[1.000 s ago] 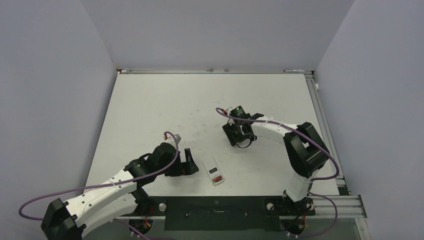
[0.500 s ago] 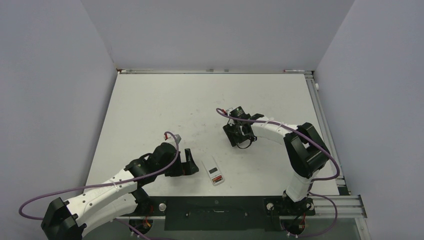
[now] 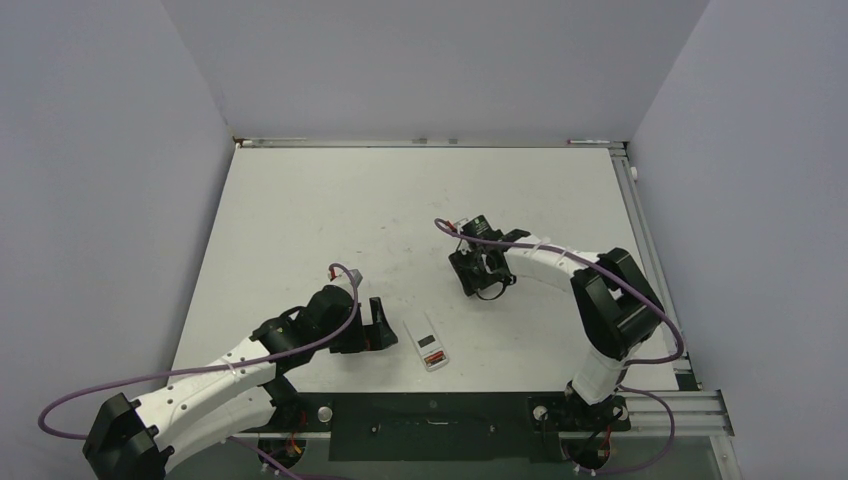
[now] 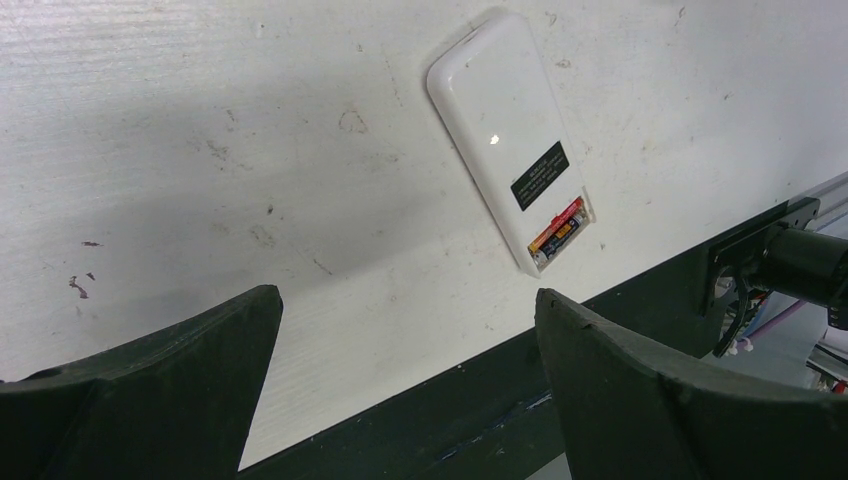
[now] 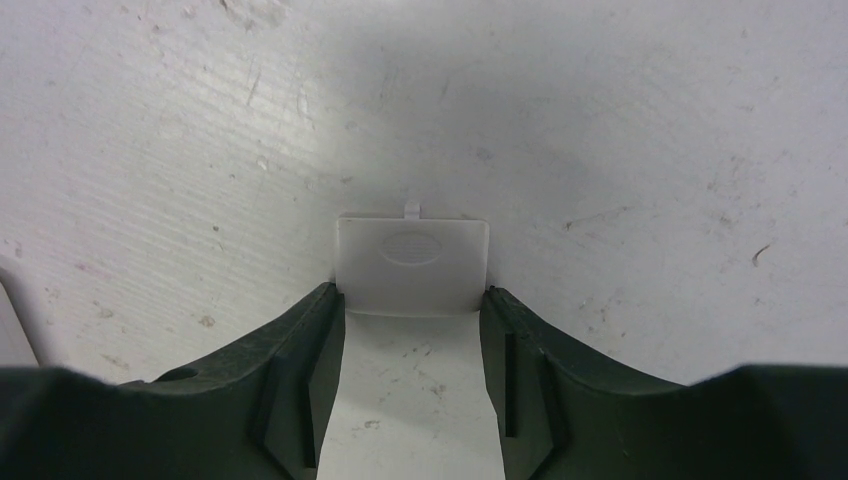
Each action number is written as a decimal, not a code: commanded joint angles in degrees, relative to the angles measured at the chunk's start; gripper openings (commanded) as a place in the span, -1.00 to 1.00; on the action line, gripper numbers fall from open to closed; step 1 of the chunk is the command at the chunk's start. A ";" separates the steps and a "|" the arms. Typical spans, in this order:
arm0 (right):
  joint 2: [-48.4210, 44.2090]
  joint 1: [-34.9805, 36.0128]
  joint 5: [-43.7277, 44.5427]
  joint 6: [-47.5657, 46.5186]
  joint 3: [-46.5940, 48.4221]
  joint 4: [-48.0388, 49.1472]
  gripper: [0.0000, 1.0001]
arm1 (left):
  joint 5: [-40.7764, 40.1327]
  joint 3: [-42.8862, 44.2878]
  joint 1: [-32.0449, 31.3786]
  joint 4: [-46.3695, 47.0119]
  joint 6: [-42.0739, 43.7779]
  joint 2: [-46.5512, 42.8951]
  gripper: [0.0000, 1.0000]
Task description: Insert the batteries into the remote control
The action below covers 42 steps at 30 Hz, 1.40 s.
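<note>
The remote control (image 3: 428,341) (image 4: 505,130) lies white back up near the table's front edge. At its near end the compartment stands uncovered, and the batteries (image 4: 558,225), reddish and dark, sit side by side inside it. My left gripper (image 3: 380,326) (image 4: 405,298) is open just left of the remote, with nothing between its fingers. Farther back, my right gripper (image 3: 475,280) (image 5: 410,295) is low on the table. Its fingertips (image 5: 328,300) press both side edges of a small loose white cover (image 5: 412,265) with an oval mark and a tab.
The black front rail (image 4: 500,400) runs along the table's near edge, just below the remote. Grey walls enclose the white table (image 3: 330,210) on the left, back and right. Purple cables loop off both arms.
The right gripper's fingers have narrowed onto the small white cover and its arm has shifted slightly. The left arm and the remote have not moved.
</note>
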 commanded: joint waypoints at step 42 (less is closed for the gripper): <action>-22.54 38.98 17.44 37.82 -11.52 -5.62 -0.58 | 0.81 2.05 2.23 4.35 1.76 3.07 0.93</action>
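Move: The right hand already grips the battery cover down at the table; the remote's open battery compartment, where the cover belongs, lies about 17 cm back and 8 cm to its left at nearly the same height. The middle of the remote is some 13 cm back and 11 cm left of that hand. From the idle left hand, the compartment is roughly 7 cm back, 11 cm to the right and 5 cm lower. Back towards its base and a little left, the right hand sweeps the pinched battery cover some 19 cm towards the remote's open end, arching up about 8 cm before easing down a couple of centimetres. The fingers keep their hold and the wrist hardly turns, leaving the cover hovering just behind the compartment. ##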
